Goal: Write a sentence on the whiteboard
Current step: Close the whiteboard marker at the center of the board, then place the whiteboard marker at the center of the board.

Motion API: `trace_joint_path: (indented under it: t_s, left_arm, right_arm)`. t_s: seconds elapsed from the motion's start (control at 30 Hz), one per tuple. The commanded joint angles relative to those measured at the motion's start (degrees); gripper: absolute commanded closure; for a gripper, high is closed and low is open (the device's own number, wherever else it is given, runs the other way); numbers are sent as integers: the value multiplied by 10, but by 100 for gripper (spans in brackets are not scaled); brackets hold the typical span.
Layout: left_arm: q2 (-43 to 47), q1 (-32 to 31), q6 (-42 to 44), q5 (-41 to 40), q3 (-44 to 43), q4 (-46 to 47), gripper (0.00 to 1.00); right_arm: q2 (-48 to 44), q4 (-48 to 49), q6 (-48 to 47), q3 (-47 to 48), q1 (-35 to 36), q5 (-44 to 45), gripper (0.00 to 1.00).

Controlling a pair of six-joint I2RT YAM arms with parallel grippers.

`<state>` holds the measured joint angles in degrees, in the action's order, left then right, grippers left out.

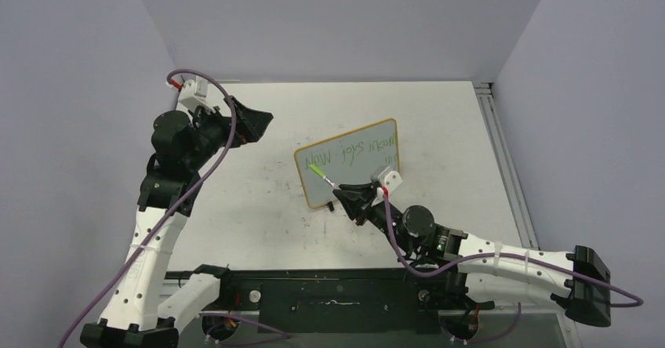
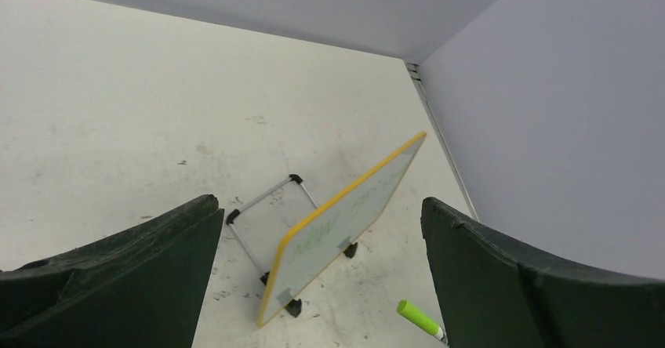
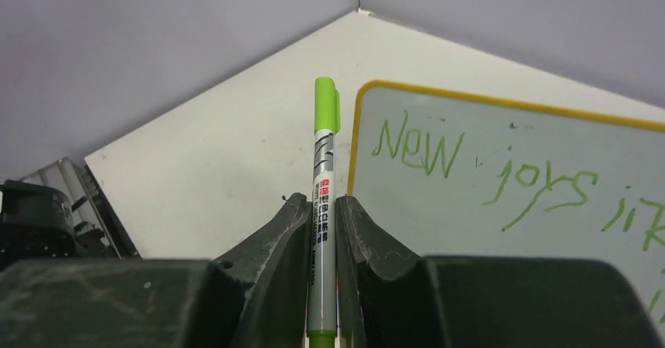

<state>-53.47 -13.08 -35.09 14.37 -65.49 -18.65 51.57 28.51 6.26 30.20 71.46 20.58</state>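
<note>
The whiteboard (image 1: 347,177) stands tilted on its black feet mid-table, tan-framed, and carries the green sentence (image 1: 350,154) starting "New joys". In the right wrist view the whiteboard (image 3: 510,230) fills the right side and the sentence (image 3: 417,146) is readable. My right gripper (image 1: 342,197) (image 3: 320,201) is shut on a green-capped marker (image 3: 325,168) (image 1: 320,174), cap end pointing at the board's left edge. My left gripper (image 1: 263,121) (image 2: 317,203) hangs open and empty to the board's left, above the table. It sees the whiteboard (image 2: 345,222) edge-on and the marker (image 2: 418,319).
A wire stand (image 2: 267,207) props the board from behind. A metal rail (image 1: 502,152) runs along the table's right edge. Grey walls close in the back and both sides. A purple cable (image 1: 216,156) loops along the left arm.
</note>
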Motion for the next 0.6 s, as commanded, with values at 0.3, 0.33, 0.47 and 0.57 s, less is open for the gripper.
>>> trace_joint_path:
  t_s: [0.3,0.33,0.47,0.57]
  left_arm:
    - [69,83,195,-27,124,30,3]
    - [80,84,196,-31,143,39,3]
    - [117,84,196,-64,201,50,3]
    - [132,84,196,-84,226,50,3]
  right_arm:
    - [178,-34,235,15,-274,-655,94]
    - [192,-41,235,16,-274,-674,94]
    - [212,-85,215,10,-274,-669,94]
    - [224,-164,181,22,-274,-601,94]
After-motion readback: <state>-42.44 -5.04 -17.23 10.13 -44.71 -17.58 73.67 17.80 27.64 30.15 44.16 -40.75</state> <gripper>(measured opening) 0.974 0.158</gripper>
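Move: The right hand already holds the capped marker, cap pointing out to the left. The bare table it sinks towards, in front of the whiteboard, is roughly 25 cm below, some 2 cm back and 1 cm left. The leaning whiteboard's middle stands about 19 cm ahead, 4 cm right and 17 cm lower; its nearer black foot is 11 cm ahead, 1 cm left and 25 cm below. From the empty left hand that table patch lies about 15 cm back, 16 cm right and 35 cm down. Down some 15 cm goes the right hand towards the bare table in front of the whiteboard, easing forward first and then back, its grip on the marker kept. Meanwhile it swings counter-clockwise by about 35 degrees and dips, so the fingers end up pointing left and slightly down. The left hand, empty and wide open, sinks 12 cm and draws 7 cm left with a slight roll. ##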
